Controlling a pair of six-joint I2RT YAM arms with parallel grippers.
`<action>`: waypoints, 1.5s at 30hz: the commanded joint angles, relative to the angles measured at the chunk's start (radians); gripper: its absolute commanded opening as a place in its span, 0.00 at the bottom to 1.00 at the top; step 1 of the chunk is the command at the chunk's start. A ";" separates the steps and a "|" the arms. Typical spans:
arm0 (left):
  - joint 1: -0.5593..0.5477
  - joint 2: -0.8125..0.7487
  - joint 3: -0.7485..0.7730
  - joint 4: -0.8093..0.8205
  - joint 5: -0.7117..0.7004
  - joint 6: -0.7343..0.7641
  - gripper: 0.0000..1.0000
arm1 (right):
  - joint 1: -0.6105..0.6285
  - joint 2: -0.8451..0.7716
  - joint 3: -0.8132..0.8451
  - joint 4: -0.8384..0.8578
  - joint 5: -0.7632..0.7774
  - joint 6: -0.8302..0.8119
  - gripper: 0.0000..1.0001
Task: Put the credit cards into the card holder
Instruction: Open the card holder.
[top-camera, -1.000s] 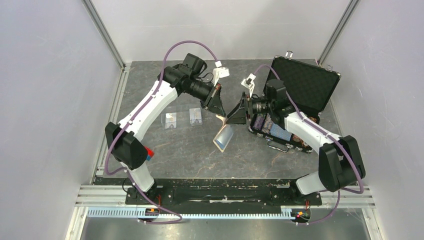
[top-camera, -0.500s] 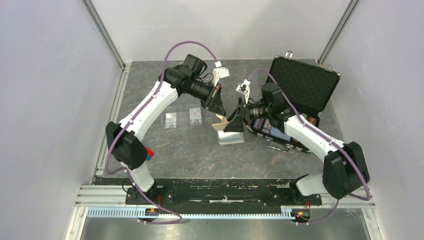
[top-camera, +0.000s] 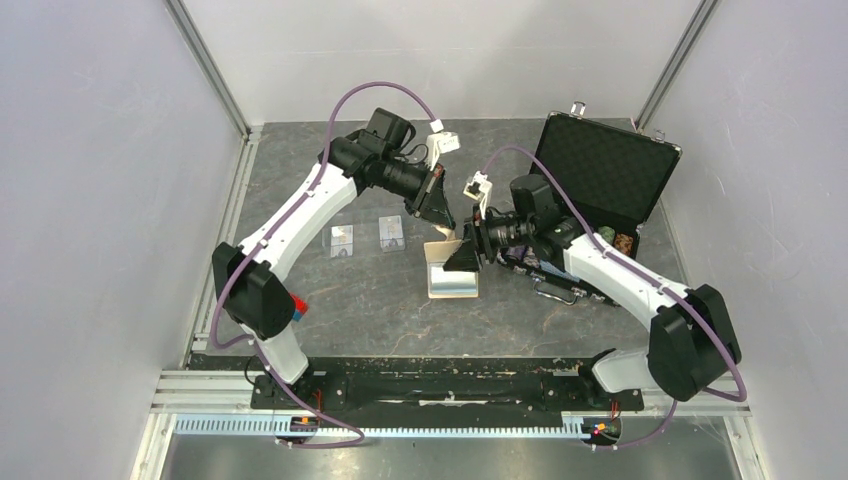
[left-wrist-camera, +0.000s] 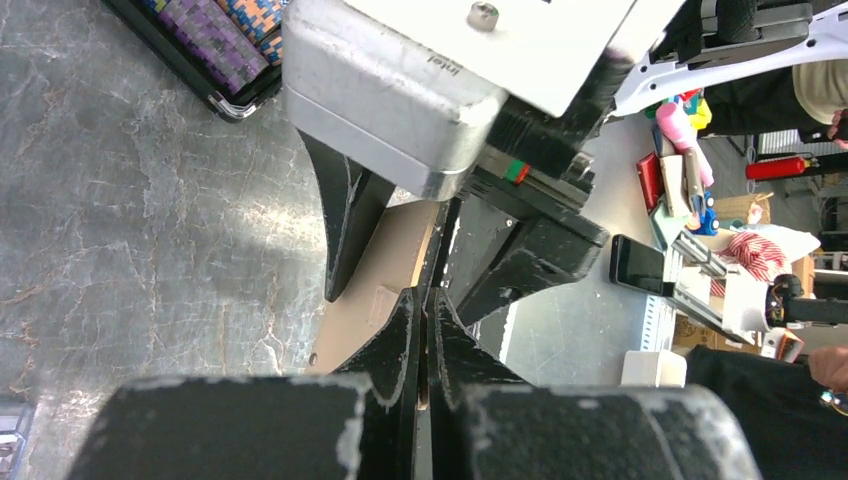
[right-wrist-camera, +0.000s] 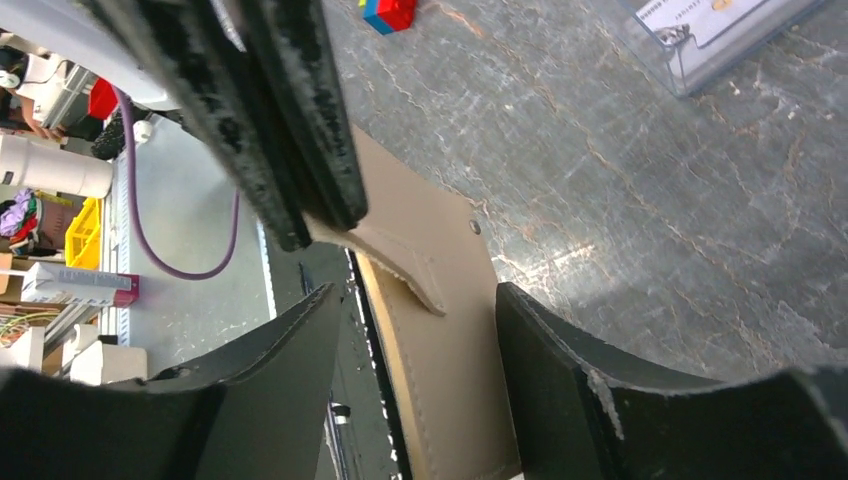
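Observation:
The tan card holder (top-camera: 455, 283) hangs unfolded above the table's centre, its pale inner side up. My left gripper (top-camera: 440, 222) is shut on its tan flap; the left wrist view shows the black fingertips (left-wrist-camera: 408, 330) pinching that thin flap (left-wrist-camera: 385, 270). My right gripper (top-camera: 463, 259) is open, its fingers (right-wrist-camera: 560, 370) straddling the holder's edge (right-wrist-camera: 450, 400) with a gap on one side. Two clear plastic cases (top-camera: 342, 241) (top-camera: 391, 233) sit side by side on the table left of the holder. One clear case (right-wrist-camera: 715, 25) shows in the right wrist view.
A black case (top-camera: 610, 165) stands open at the back right, with poker chips (top-camera: 527, 250) in its tray behind my right arm. A blue-red block (top-camera: 299, 306) lies near the left arm's base. Metal rails run along the left edge.
The right gripper moved toward the front and down onto the card holder. The holder swung from hanging tilted to hanging straight. The left gripper kept its hold on the flap.

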 joint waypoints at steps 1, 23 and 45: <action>0.004 -0.026 -0.019 0.098 0.039 -0.081 0.02 | 0.012 0.011 0.039 -0.029 0.070 -0.048 0.55; 0.044 -0.111 -0.124 0.320 -0.141 -0.250 0.32 | 0.001 0.059 0.128 -0.046 0.218 -0.035 0.00; 0.224 -0.155 -0.535 0.814 0.124 -0.660 0.76 | -0.135 0.124 0.238 0.066 0.143 0.187 0.00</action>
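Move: Hanging beneath the left fingers, which still hold its strap, the open card holder has its middle about 8 cm back from the left hand, level sideways and 5 cm down. The nearer clear card box lies roughly 14 cm to that hand's left, 1 cm ahead and some 20 cm below. From the right hand, open around the holder, the holder's middle is 3 cm back, 2 cm left and slightly below; the chip case's middle is about 30 cm to its right, level in reach, some 16 cm below. Sinking a little, the right hand shuts its fingers on the card holder near the strap, then carries it about 10 cm forward and slightly right, turning some 20 degrees clockwise and rising near the end. The left hand moves forward with it, opens wide to let go of the strap, swings off left and down with a counter-clockwise turn, then eases back a little, fingers open towards the holder. ##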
